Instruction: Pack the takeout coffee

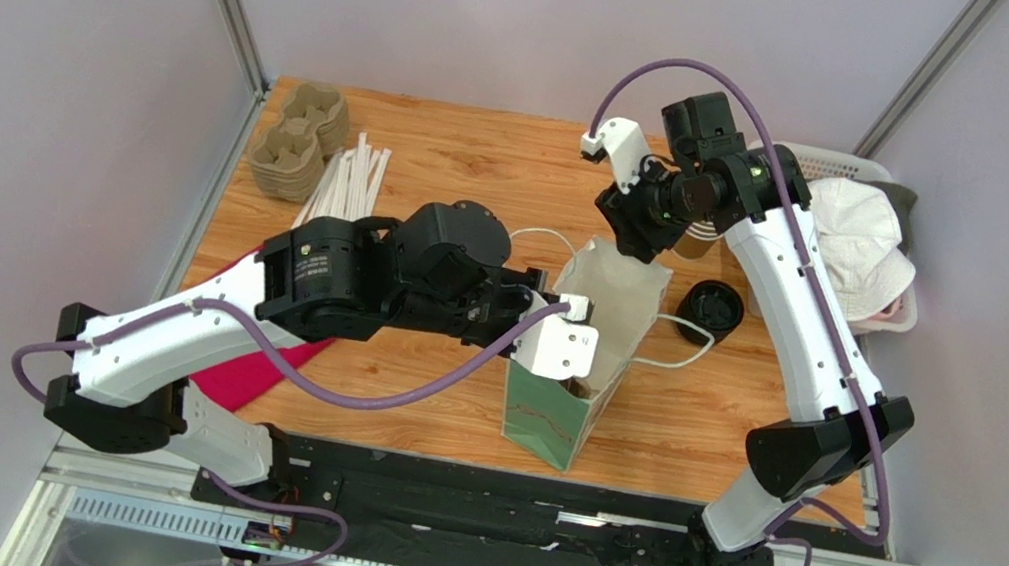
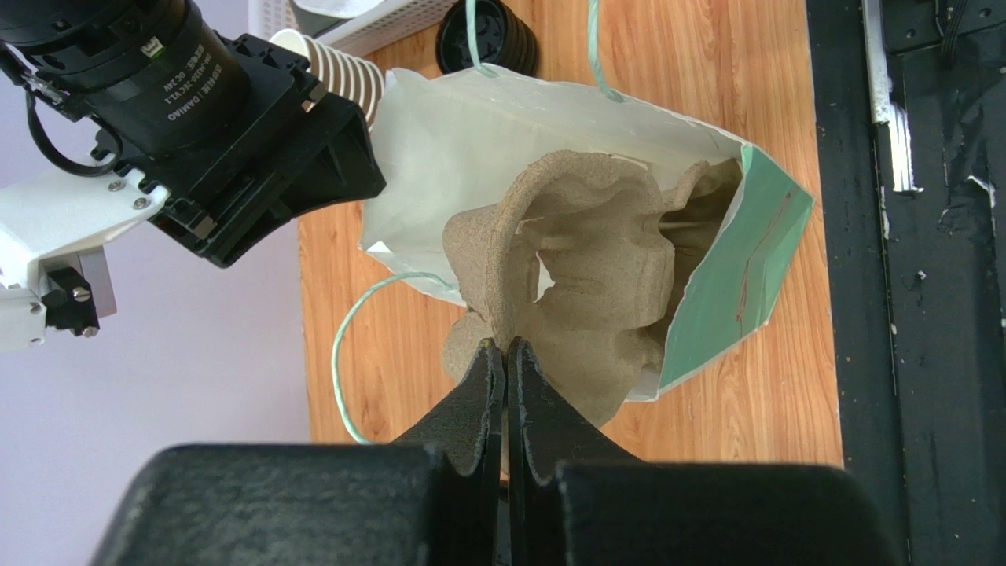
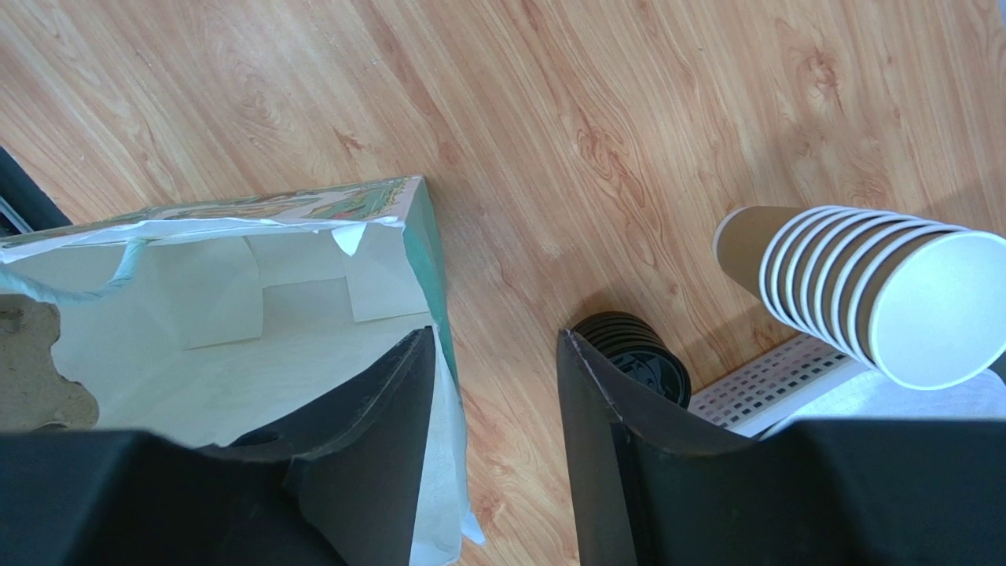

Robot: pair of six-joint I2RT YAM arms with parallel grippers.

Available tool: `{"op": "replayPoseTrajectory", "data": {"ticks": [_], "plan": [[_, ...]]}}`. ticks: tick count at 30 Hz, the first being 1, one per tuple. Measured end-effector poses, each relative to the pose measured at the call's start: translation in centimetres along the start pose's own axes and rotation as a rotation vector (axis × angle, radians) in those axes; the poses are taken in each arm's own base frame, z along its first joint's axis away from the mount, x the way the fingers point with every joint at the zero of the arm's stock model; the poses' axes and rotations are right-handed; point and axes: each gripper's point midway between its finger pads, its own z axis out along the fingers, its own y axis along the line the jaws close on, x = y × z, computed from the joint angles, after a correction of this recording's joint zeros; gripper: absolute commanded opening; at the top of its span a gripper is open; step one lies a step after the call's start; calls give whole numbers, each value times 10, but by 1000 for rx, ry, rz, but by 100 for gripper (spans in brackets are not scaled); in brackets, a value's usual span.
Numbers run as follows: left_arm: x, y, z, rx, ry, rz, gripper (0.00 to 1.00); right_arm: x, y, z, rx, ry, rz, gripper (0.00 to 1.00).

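The takeout coffee is out of view in all frames. A white and green paper bag [image 1: 550,420] [image 2: 762,254] [image 3: 423,230] stands open at the table's middle. A grey pulp cup carrier [image 2: 590,271] [image 3: 33,366] sits partly inside its mouth. My left gripper [image 2: 505,344] [image 1: 582,350] is shut on the carrier's rim. My right gripper [image 3: 497,336] [image 1: 635,237] hovers open over the bag's far edge, one finger above the bag's inside, the other above bare wood, with the bag's edge between them.
A stack of lidless brown cups [image 3: 850,271] [image 1: 696,238] lies by a white basket [image 1: 863,170] holding a white cloth [image 1: 853,232]. Black lids [image 3: 638,354] [image 1: 712,310] sit beside the bag. Spare carriers [image 1: 298,137] and white sticks [image 1: 352,183] are far left; a pink cloth [image 1: 250,377] lies under the left arm.
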Motion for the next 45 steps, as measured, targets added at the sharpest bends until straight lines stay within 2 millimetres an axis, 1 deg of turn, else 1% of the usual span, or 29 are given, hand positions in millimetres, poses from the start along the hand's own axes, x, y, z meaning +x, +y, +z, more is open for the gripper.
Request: {"op": "replayPoseTrajectory", "data": {"ticks": [3, 5, 8, 9, 11, 13, 14, 16, 18, 21, 24, 27, 31, 34, 40, 45], "plan": [[0, 0, 0, 0, 0, 0, 0, 2, 3, 3, -18, 2, 2, 49], [0, 0, 0, 0, 0, 0, 0, 8, 8, 6, -36, 16, 6, 48], [0, 0, 0, 0, 1, 0, 0, 15, 13, 11, -59, 36, 11, 42], [1, -1, 1, 2, 3, 0, 0, 16, 15, 12, -65, 39, 12, 35], [3, -2, 2, 6, 8, 0, 0, 18, 16, 13, -73, 43, 12, 26], [5, -4, 4, 12, 14, 0, 0, 18, 17, 13, -76, 40, 14, 6], [6, -5, 4, 13, 17, 0, 0, 17, 17, 12, -75, 38, 13, 0], [7, -5, 5, 13, 21, 0, 0, 16, 18, 10, -76, 32, 15, 0], [7, -4, 5, 9, 24, 1, 0, 11, 17, 5, -69, 15, 19, 0], [7, -2, 4, -3, 28, 5, 0, -8, 17, -9, -48, -42, 3, 0], [8, 1, 4, -12, 34, 15, 0, -22, 30, -21, -51, -94, -28, 0], [8, 3, 3, -19, 35, 26, 0, -31, 50, -35, -63, -131, -62, 0], [7, 6, 2, -27, 34, 41, 0, -28, 78, -48, -85, -149, -107, 0], [8, 7, 4, -31, 43, 59, 0, -24, 90, -52, -97, -148, -129, 0], [7, 6, 14, -43, 70, 110, 0, -24, 95, -53, -98, -146, -139, 0], [4, -6, 25, -43, 79, 169, 0, -26, 98, -53, -106, -151, -145, 0]]}}
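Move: The bag's far rim is almost between the right fingers, about 2 cm back and 3 cm below. From that hand, the lid stack is some 10 cm right, 3 cm ahead and 22 cm down; the cup stack is about 15 cm ahead, 6 cm right and 16 cm down. From the left hand, already holding the carrier, the bag's mouth is about 4 cm ahead, 9 cm right and 11 cm below, its far rim 15 cm ahead, 14 cm right, 12 cm below. Dipping some 2 cm and easing back with open fingers, the right hand shuts them on the bag's far rim, then draws it up about 6 cm and back 8 cm, also leftward, towards the carrier. The left hand keeps its pinch on the carrier, nearly still at first, then rolls about 10 degrees and sinks a little to the right, into the bag's mouth. ##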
